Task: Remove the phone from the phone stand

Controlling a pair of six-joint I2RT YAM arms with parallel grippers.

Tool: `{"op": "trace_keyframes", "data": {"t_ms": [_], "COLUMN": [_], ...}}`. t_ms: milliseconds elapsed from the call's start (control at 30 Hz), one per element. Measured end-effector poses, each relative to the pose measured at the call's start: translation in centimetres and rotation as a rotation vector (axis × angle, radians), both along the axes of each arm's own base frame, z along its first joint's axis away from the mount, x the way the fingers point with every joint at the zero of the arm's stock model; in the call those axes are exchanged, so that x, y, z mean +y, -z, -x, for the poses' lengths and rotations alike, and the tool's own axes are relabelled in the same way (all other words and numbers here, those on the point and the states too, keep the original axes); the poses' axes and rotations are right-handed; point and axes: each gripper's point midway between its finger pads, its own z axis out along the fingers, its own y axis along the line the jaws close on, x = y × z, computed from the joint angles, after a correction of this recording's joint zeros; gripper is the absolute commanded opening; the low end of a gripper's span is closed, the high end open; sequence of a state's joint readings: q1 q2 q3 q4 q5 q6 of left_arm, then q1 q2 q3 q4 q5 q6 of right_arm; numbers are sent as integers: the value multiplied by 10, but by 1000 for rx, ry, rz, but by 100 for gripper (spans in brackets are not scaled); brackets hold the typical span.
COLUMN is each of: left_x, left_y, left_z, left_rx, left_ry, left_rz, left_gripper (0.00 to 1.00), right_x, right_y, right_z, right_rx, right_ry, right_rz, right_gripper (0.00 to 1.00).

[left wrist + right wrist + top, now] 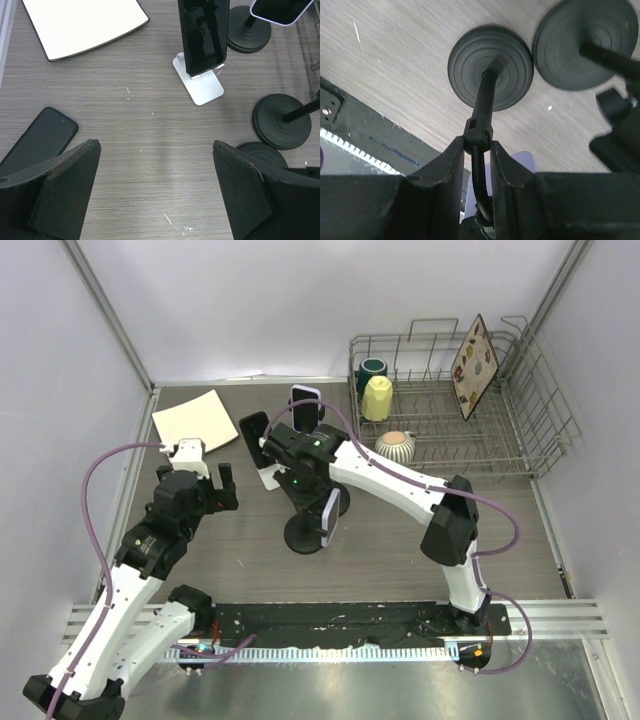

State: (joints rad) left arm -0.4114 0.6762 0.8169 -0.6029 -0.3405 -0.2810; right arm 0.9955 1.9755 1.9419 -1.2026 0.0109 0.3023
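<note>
A lavender phone (pixel 330 516) hangs on a black stand with a round base (pixel 304 536). My right gripper (pixel 303 483) is shut on this stand's arm joint (pixel 479 134), above its base (pixel 490 67). The lavender phone (pixel 524 167) shows just behind the fingers. My left gripper (pixel 208 472) is open and empty, over bare table left of the stands (pixel 155 145). A black phone (pixel 202 35) leans upright on a white stand (pixel 201 87). Another lavender phone (pixel 280 9) sits on a black stand (pixel 248 35) farther back.
A black phone (pixel 37 142) lies flat by my left finger. A cream pad (pixel 195 420) lies at the back left. Two more black round bases (pixel 280 120) (pixel 585 42) stand close by. A wire dish rack (pixel 520 450) holds cups and a plate at the back right.
</note>
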Motion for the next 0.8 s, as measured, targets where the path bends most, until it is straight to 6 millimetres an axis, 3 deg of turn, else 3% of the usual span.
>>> {"op": "trace_keyframes", "data": {"t_ms": [133,300,433,467,800], "left_x": [2,2,2,2,-2], "left_y": [-1,-1,-2,-2,-1], "left_z": [0,0,1,1,1], "left_rx": [-4,-6,-9,-10,-7], "left_ry": [-8,-8,-7,-7,10], "left_rz": [-2,-2,0,1,8], "left_gripper": [100,100,100,100,100], "right_x": [22,39,41,42,46], "right_y": [0,-1,-2,-2,-11], "right_z": [-18,-35,-42,-43,-59], "right_rx": [-32,-69,-82,-83,-141], "right_ry": [-11,-2,11,14,40], "right_rz": [-21,-44,-52,-55,-87], "right_gripper": [3,23,38,46,72]}}
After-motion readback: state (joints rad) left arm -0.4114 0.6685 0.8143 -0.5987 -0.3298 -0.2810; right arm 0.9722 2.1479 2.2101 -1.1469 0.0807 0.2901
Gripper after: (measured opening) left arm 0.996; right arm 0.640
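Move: My right hand still grips the phone stand's neck. I'm taking its base to bare table about 5 cm ahead, 6 cm left and 14 cm below my hand. The held stand's phone is about 5 cm to my right and 4 cm back; the empty stand is 10 cm ahead, 4 cm right; the black phone is 17 cm ahead, 11 cm left. From my idle left hand, that bare table is about 14 cm right, level fore-and-aft and 21 cm below. With my right hand I slide the gripped phone stand level over the table, forward and left about 4 cm each way, past the near left side of the empty stand. Then I open my fingers from around its neck and ease another 1.5 cm forward and about 1 cm up, the wrist tilting some 10 degrees in all. ##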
